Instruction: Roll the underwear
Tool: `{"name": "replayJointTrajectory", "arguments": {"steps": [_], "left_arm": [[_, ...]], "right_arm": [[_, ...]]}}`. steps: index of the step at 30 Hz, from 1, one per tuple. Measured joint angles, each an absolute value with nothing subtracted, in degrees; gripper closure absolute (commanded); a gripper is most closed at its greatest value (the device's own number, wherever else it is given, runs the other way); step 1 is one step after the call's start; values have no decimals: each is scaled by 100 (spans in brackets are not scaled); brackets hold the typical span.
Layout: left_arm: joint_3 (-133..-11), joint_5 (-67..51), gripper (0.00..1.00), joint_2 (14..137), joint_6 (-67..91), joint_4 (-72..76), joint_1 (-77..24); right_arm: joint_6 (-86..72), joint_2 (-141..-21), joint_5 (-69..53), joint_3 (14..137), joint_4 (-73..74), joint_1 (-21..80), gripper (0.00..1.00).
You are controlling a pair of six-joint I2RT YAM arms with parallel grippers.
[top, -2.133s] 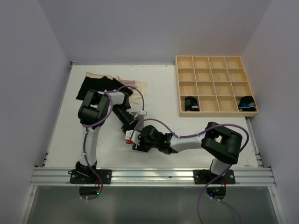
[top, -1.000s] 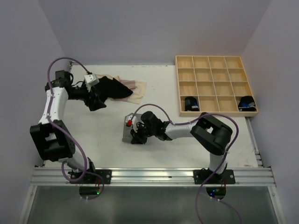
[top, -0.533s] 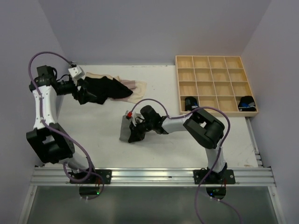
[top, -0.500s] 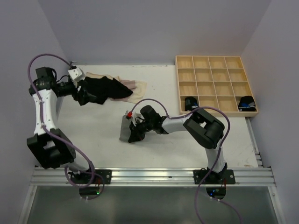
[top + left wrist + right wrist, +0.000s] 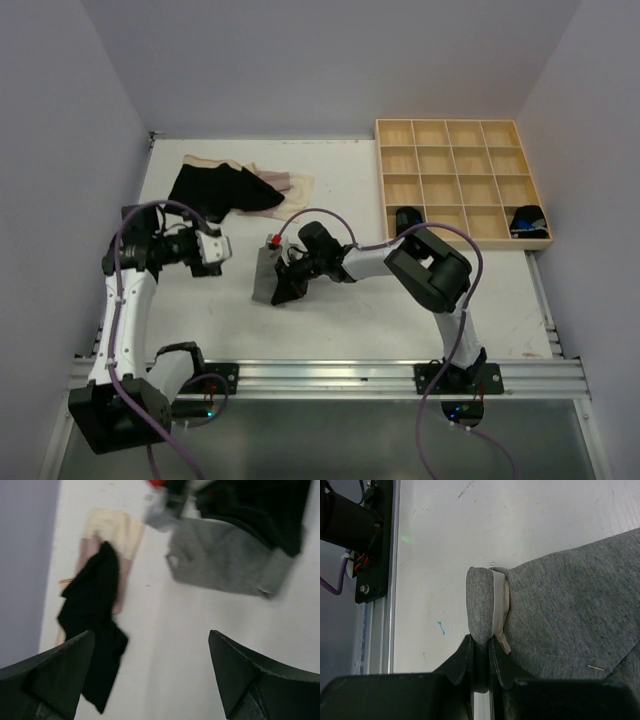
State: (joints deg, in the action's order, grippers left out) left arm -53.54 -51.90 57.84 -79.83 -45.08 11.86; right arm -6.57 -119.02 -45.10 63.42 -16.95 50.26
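The grey underwear [image 5: 266,279] lies flat on the table's middle. My right gripper [image 5: 284,284] is shut on its folded near edge, where a pale band shows, seen in the right wrist view [image 5: 480,642] with the grey cloth [image 5: 570,605] spreading to the right. My left gripper [image 5: 215,252] hovers left of it, open and holding nothing. In the left wrist view [image 5: 155,680] its jaws stand wide over bare table, the grey underwear [image 5: 225,565] ahead. Black underwear [image 5: 215,188] lies at the back left on pale beige-pink pieces [image 5: 292,186].
A light wooden tray [image 5: 462,131] of square compartments stands at the back right, with dark rolled items in two front cells [image 5: 408,222] [image 5: 527,221]. An aluminium rail [image 5: 320,376] runs along the near edge. Purple-grey walls close in on both sides.
My left arm has swung from the black underwear at the back left to the near left, gripper now open and empty. The right gripper has closed on the grey cloth, nudged slightly left.
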Motion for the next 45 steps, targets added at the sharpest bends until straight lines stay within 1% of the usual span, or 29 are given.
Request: {"name": "replayJointTrajectory", "arguments": {"steps": [2,5,6,9,12,14,16,20,22,25,29,32,35,42,45], "left_arm": [[-4427,-4897,2,5315,-8534,-4681,869],[-3299,-4530,11,4431,-9290,-4816,416],[-2987,-4442,17,4145,-9542,-4829,292],[-2206,-4204,25,3367,-10254,-4952,113],[-1809,-4040,32,3022,-10722,-5078,93],[-1767,-3994,34,3105,-10763,-5074,78],[-1907,-3962,35,3485,-10687,-5022,-40],[-2805,-3944,35,4810,-10103,-4982,-320],[-3179,-3911,36,5251,-9797,-4762,-521],[-3245,-3693,38,5317,-9297,-4327,-1105],[-3052,-3356,47,5290,-8735,-3769,-2084],[-2856,-3072,51,5332,-8444,-3470,-2578],[-2718,-2834,51,5391,-8300,-3234,-2799],[-2342,-2377,51,5509,-8197,-2714,-2971],[-2189,-2222,55,5680,-8180,-2425,-2985]], "right_arm": [[-766,-11990,-4657,6412,-1695,4982,100],[-899,-12081,-4827,6477,-1704,4921,100],[-945,-12121,-4888,6504,-1704,4904,100],[-1087,-12232,-5057,6591,-1704,4851,100],[-1223,-12322,-5205,6657,-1706,4803,100],[-1295,-12361,-5266,6683,-1710,4781,100],[-1343,-12385,-5317,6694,-1717,4766,100],[-1433,-12440,-5391,6722,-1743,4744,100],[-1479,-12464,-5430,6740,-1752,4727,100],[-1562,-12523,-5529,6755,-1806,4696,100],[-1629,-12551,-5575,6757,-1848,4681,100],[-1660,-12597,-5651,6794,-1857,4668,100],[-1702,-12648,-5730,6842,-1837,4646,100],[-1772,-12731,-5865,6912,-1833,4613,100],[-1798,-12757,-5907,6936,-1824,4604,100]]}}
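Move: The near edge of the underwear, a narrow folded strip, sticks out some 4 cm to the left of the right fingers, which already pinch it at about its own height. From the left hand that free end lies roughly 8 cm back, 10 cm to the right and 20 cm below. The underwear's flat body spreads about 5 cm forward of the end and 2 cm to its right. The black cloth lies some 18 cm straight ahead of the left hand, 20 cm below. To the free end of the folded strip comes the left hand, dropping fast, down and back, then rising briefly, swinging right and sinking again, nearly 20 cm lower in all, turning clockwise and tipping its fingers steeper. Its wide-open fingers narrow to about half and end astride the strip, not yet pinching. The right hand stays and keeps its pinch, rolling about 20 degrees, forward side down. ##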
